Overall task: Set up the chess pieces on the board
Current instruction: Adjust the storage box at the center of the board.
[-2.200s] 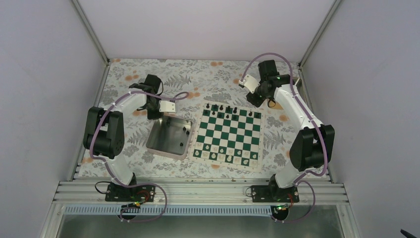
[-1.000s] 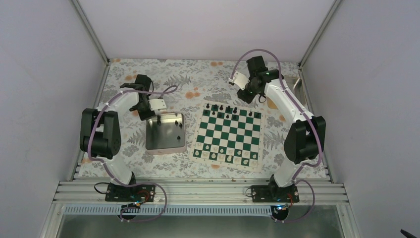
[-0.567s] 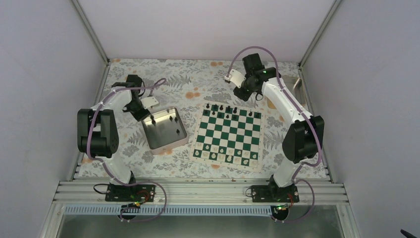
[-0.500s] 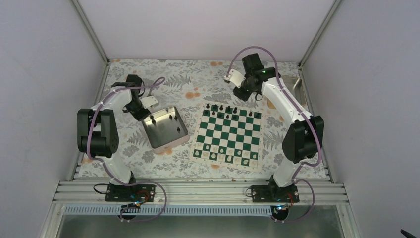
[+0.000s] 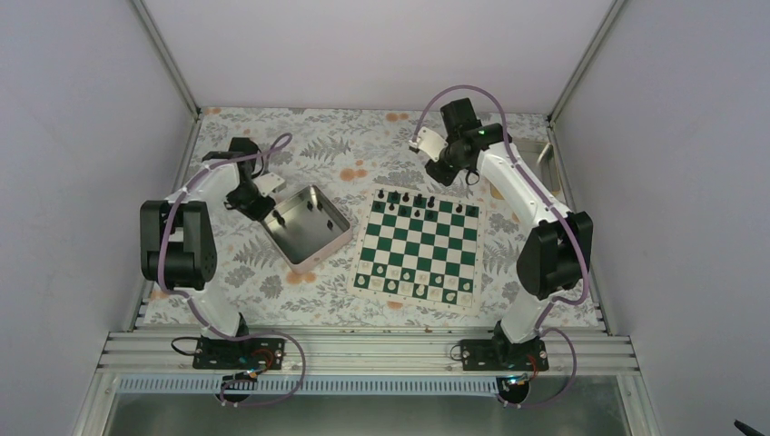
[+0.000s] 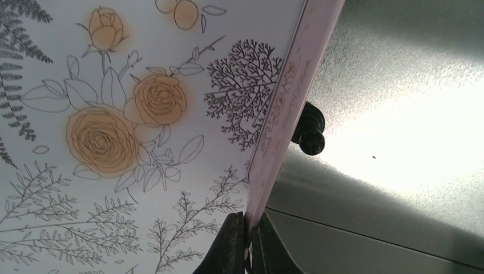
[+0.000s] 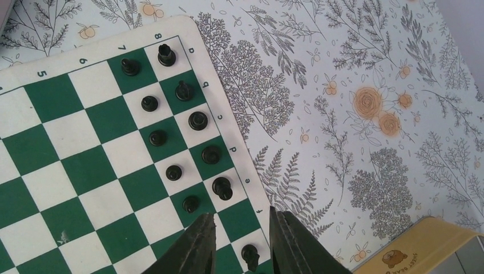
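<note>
The green and white board (image 5: 427, 250) lies right of centre. Several black chess pieces (image 5: 419, 202) stand on its two far rows, also seen in the right wrist view (image 7: 174, 120). My left gripper (image 5: 263, 204) is shut on the rim of the shiny metal tray (image 5: 291, 238), with its fingertips (image 6: 246, 228) pinching the thin rim (image 6: 291, 103). Black pieces (image 5: 324, 221) lie inside the tray, one by the rim (image 6: 309, 128). My right gripper (image 5: 440, 173) is open and empty above the board's far edge, and it is also seen in the right wrist view (image 7: 241, 220).
Pale pieces (image 5: 413, 286) stand on the board's near rows. A yellow box (image 7: 422, 248) sits at the far right by the wall. A floral cloth (image 5: 363, 145) covers the table. Enclosure walls stand close on three sides.
My left gripper has closed on the tray's rim and swung it, turning the tray to a diamond angle. My right gripper has drifted left along the board's far edge.
</note>
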### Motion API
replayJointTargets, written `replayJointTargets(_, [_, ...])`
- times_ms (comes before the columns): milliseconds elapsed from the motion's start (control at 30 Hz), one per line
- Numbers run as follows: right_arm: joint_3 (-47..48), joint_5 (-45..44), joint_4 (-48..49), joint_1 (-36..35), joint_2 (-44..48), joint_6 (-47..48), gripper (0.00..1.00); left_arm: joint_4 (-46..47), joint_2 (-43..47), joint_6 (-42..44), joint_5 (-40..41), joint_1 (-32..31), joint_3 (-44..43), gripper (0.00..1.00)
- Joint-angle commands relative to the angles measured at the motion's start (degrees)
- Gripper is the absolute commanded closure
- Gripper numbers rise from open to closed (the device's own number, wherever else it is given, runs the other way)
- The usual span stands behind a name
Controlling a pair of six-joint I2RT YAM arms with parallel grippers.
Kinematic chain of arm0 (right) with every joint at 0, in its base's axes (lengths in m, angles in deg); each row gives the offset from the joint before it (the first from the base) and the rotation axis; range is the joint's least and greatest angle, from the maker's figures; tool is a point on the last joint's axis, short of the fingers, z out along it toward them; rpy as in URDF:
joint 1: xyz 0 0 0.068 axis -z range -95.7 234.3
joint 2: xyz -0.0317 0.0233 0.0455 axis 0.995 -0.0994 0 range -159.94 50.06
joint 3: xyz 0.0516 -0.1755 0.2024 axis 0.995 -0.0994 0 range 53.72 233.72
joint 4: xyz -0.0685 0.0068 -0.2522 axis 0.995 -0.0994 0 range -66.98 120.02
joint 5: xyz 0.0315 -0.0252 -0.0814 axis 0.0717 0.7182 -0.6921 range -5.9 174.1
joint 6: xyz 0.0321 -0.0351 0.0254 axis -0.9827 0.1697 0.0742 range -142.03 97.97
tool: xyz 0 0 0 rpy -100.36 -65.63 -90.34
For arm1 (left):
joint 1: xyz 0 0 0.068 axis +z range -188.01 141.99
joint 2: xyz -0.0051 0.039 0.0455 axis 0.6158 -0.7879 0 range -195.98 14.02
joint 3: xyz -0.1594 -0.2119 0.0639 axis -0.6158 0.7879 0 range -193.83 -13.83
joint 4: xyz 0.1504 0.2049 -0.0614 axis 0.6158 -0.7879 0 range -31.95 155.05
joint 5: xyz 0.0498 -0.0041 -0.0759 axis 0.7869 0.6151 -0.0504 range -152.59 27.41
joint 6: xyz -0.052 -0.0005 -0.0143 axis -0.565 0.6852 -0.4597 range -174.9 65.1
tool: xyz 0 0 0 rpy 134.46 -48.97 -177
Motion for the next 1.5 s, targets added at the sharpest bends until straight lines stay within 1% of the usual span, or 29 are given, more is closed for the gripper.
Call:
replayJointTargets(0, [1.3, -0.3, 0.4, -0.9, -0.1, -1.2, 0.73, -8.6, -1.0, -2.1, -2.0, 0.0, 4.4, 0.98])
replayJointTargets(267, [1.6, -0.5, 0.6, -1.4, -0.7, -1.2, 0.73, -12.4, 2.6, -0.9, -5.6, -0.5, 4.1, 0.96])
replayJointTargets(333, [1.8, -0.5, 0.6, -1.5, -1.0, -1.1, 0.73, -12.5, 3.7, -1.2, -5.1, -1.2, 4.0, 0.84])
replayJointTargets(367, [1.9, -0.5, 0.6, -1.6, -1.1, -1.2, 0.73, -12.4, 4.2, -1.3, -4.9, -1.4, 4.1, 0.8])
replayJointTargets(400, [2.0, -0.5, 0.6, -1.6, -1.1, -1.2, 0.73, -12.4, 4.6, -1.4, -4.5, -1.6, 4.2, 0.79])
replayJointTargets(433, [2.0, -0.5, 0.6, -1.7, -1.1, -1.2, 0.73, -12.3, 4.8, -1.7, -3.7, -1.7, 4.1, 0.79])
replayJointTargets(533, [2.0, -0.2, 0.8, -1.7, -0.9, -1.4, 0.73, -10.5, 5.1, -2.9, -0.8, -1.6, 4.1, 0.9])
replayJointTargets(567, [2.0, 0.0, 0.9, -1.7, -0.8, -1.4, 0.73, -9.9, 5.1, -3.3, 0.4, -1.5, 4.0, 0.93])
replayJointTargets(600, [1.9, 0.1, 0.8, -1.7, -0.8, -1.3, 0.73, -9.6, 4.9, -3.6, 1.5, -1.3, 3.8, 0.94])
replayJointTargets(767, [1.4, -0.3, 1.1, -1.8, -0.4, -1.4, 0.73, -9.6, 4.8, -3.9, 3.6, -0.8, 2.6, 0.91])
replayJointTargets(867, [1.3, -0.3, 1.1, -1.8, -0.3, -1.4, 0.73, -10.6, 5.2, -3.6, 3.1, -0.6, 1.6, 0.89])
replayJointTargets(967, [1.3, -0.3, 1.3, -1.7, -0.2, -1.4, 0.73, -10.9, 6.0, -3.8, 3.4, -0.6, 1.3, 0.88])
replayJointTargets(1000, [1.3, -0.3, 1.3, -1.7, -0.2, -1.4, 0.74, -11.3, 6.2, -3.8, 3.1, -0.6, 1.3, 0.86])
replayJointTargets(1067, [1.5, -0.2, 1.2, -1.7, -0.3, -1.4, 0.74, -12.1, 6.7, -3.7, 2.3, -0.6, 1.3, 0.75])
replayJointTargets(1133, [1.8, -0.2, 1.1, -1.7, -0.4, -1.3, 0.74, -12.6, 7.5, -3.5, 1.6, -0.6, 0.8, 0.71])
replayJointTargets(1233, [2.8, 0.7, 0.8, -2.1, -0.3, -1.5, 0.74, -14.4, 9.5, -2.8, -0.4, -0.6, -2.0, 0.58])
replayJointTargets(1367, [5.1, -0.5, -0.7, -5.2, -1.4, -0.9, 0.71, -15.1, 11.7, -2.0, 0.6, -0.1, -7.8, 0.38])
replayJointTargets(1467, [8.8, -1.0, -3.3, -8.9, -4.1, -1.1, 0.68, -11.9, 12.5, -2.2, 3.3, 0.8, -11.4, 0.24])
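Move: The left fingers are already shut on the storage box's rim near its left corner; the box's middle lies about 12 cm to the right, 3 cm back and 3 cm below. One black piece lies in the box 4 cm right, level fore and aft; three more cluster some 14 cm right and 2 cm ahead. The chessboard's middle is about 43 cm right and 7 cm back. From the right hand the box is roughly 35 cm left, 11 cm back. Still pinching the storage box's rim, the left hand draws it straight back towards the base by about 6 cm, tipping about 10 degrees, then shifts slightly left. The fingers open wide and come free of the rim as the hand rises some 8 cm and swings forward again. Late on, the empty right hand drifts about 3 cm left and rises a little. ##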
